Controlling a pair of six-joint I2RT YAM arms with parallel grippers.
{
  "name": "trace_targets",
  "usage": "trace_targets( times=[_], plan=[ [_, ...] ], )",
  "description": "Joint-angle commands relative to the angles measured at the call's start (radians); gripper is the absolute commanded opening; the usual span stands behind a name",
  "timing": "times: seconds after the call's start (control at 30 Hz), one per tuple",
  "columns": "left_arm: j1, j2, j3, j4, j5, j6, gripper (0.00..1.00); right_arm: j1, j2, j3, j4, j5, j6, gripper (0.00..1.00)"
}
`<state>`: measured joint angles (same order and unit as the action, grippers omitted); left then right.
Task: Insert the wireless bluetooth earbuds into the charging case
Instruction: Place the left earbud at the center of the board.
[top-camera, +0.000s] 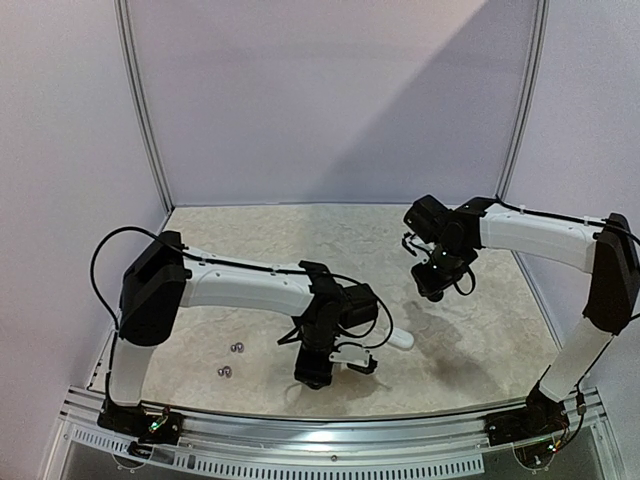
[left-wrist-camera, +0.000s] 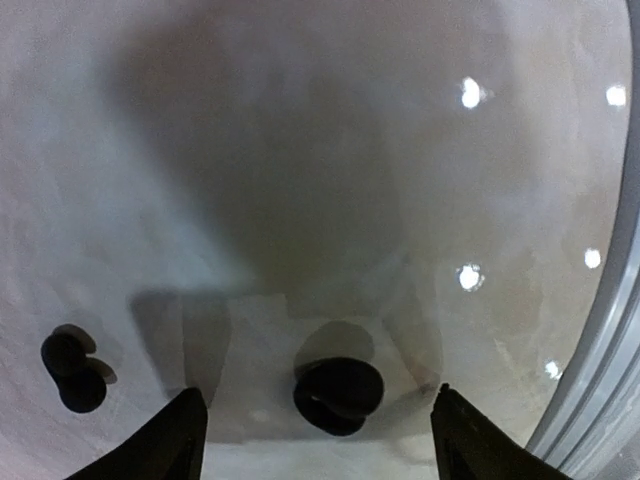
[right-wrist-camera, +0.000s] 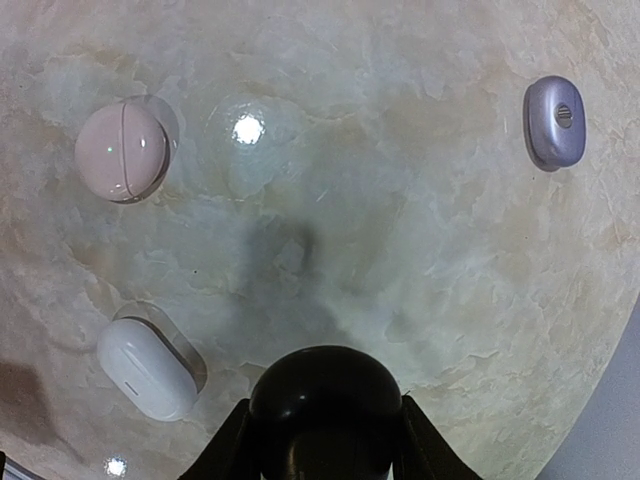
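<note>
My left gripper (left-wrist-camera: 316, 392) stands open, low over the table near its front edge. A black earbud (left-wrist-camera: 338, 396) lies on the surface between the two fingertips, touching neither. Further left lies one more dark earbud. From above, the left gripper (top-camera: 315, 376) points straight down, with two small earbuds (top-camera: 232, 360) on the table to its left. My right gripper (right-wrist-camera: 322, 402) is shut on a rounded black charging case (right-wrist-camera: 325, 400), held above the table at the back right (top-camera: 432, 284).
Under the right gripper lie a round pink case (right-wrist-camera: 122, 150), a white oval case (right-wrist-camera: 145, 368) and a lavender case (right-wrist-camera: 554, 122). A white case (top-camera: 400, 340) shows just right of the left gripper. The metal front rail (left-wrist-camera: 600, 350) runs close by.
</note>
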<state>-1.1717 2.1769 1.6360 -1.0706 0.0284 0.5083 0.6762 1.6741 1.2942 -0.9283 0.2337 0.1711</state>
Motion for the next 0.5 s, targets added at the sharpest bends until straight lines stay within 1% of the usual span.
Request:
trace_targets(
  times=[0.0, 0.03, 0.07, 0.17, 0.23, 0.37, 0.47],
  plan=[
    [0.0, -0.072, -0.061, 0.03, -0.025, 0.022, 0.9, 0.008, -0.045, 0.008, -0.022, 0.015, 0.0, 0.13],
    [0.001, -0.09, -0.061, 0.023, -0.025, 0.026, 0.98, 0.009, -0.049, 0.014, -0.025, 0.014, 0.001, 0.13],
    [0.001, -0.109, -0.056, 0.005, -0.025, 0.033, 0.99, 0.009, -0.05, 0.02, -0.027, 0.012, 0.001, 0.13],
    [0.001, -0.179, -0.044, -0.047, -0.01, 0.056, 0.99, 0.008, -0.05, 0.043, -0.03, 0.004, 0.001, 0.13],
    [0.003, -0.238, -0.038, -0.083, -0.024, 0.078, 0.99, 0.009, -0.044, 0.063, -0.032, -0.001, -0.002, 0.13],
    [0.031, -0.364, -0.039, -0.165, -0.153, 0.141, 0.99, 0.008, -0.017, 0.126, -0.05, -0.005, -0.011, 0.13],
    [0.095, -0.467, -0.05, -0.203, -0.226, 0.153, 0.99, 0.008, 0.015, 0.19, -0.069, -0.007, -0.012, 0.12]
  ],
)
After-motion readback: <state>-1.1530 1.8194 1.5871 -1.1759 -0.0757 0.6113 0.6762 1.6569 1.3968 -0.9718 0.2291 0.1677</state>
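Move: The left earbud (black) already lies free on the board between the left hand's parted fingertips, practically at the hand point. The other black earbud is some 7 cm farther out and 2 cm to the right; the white case is about 10 cm ahead and 18 cm to the right, the pink case about 19 cm ahead and 12 cm to the right. From the right hand, which holds the black case, the left earbud is roughly 24 cm to the left, 15 cm back and 10 cm below. Straight up and away from the set-down earbud goes the left hand, after its already parted fingers spread to full width with a slip of about 1 cm to the left; the lift gathers speed to about 12 cm, drifting left late, with the fingertips tilting forward and right. The right hand keeps its hold on the black case and rises some 4 cm. ##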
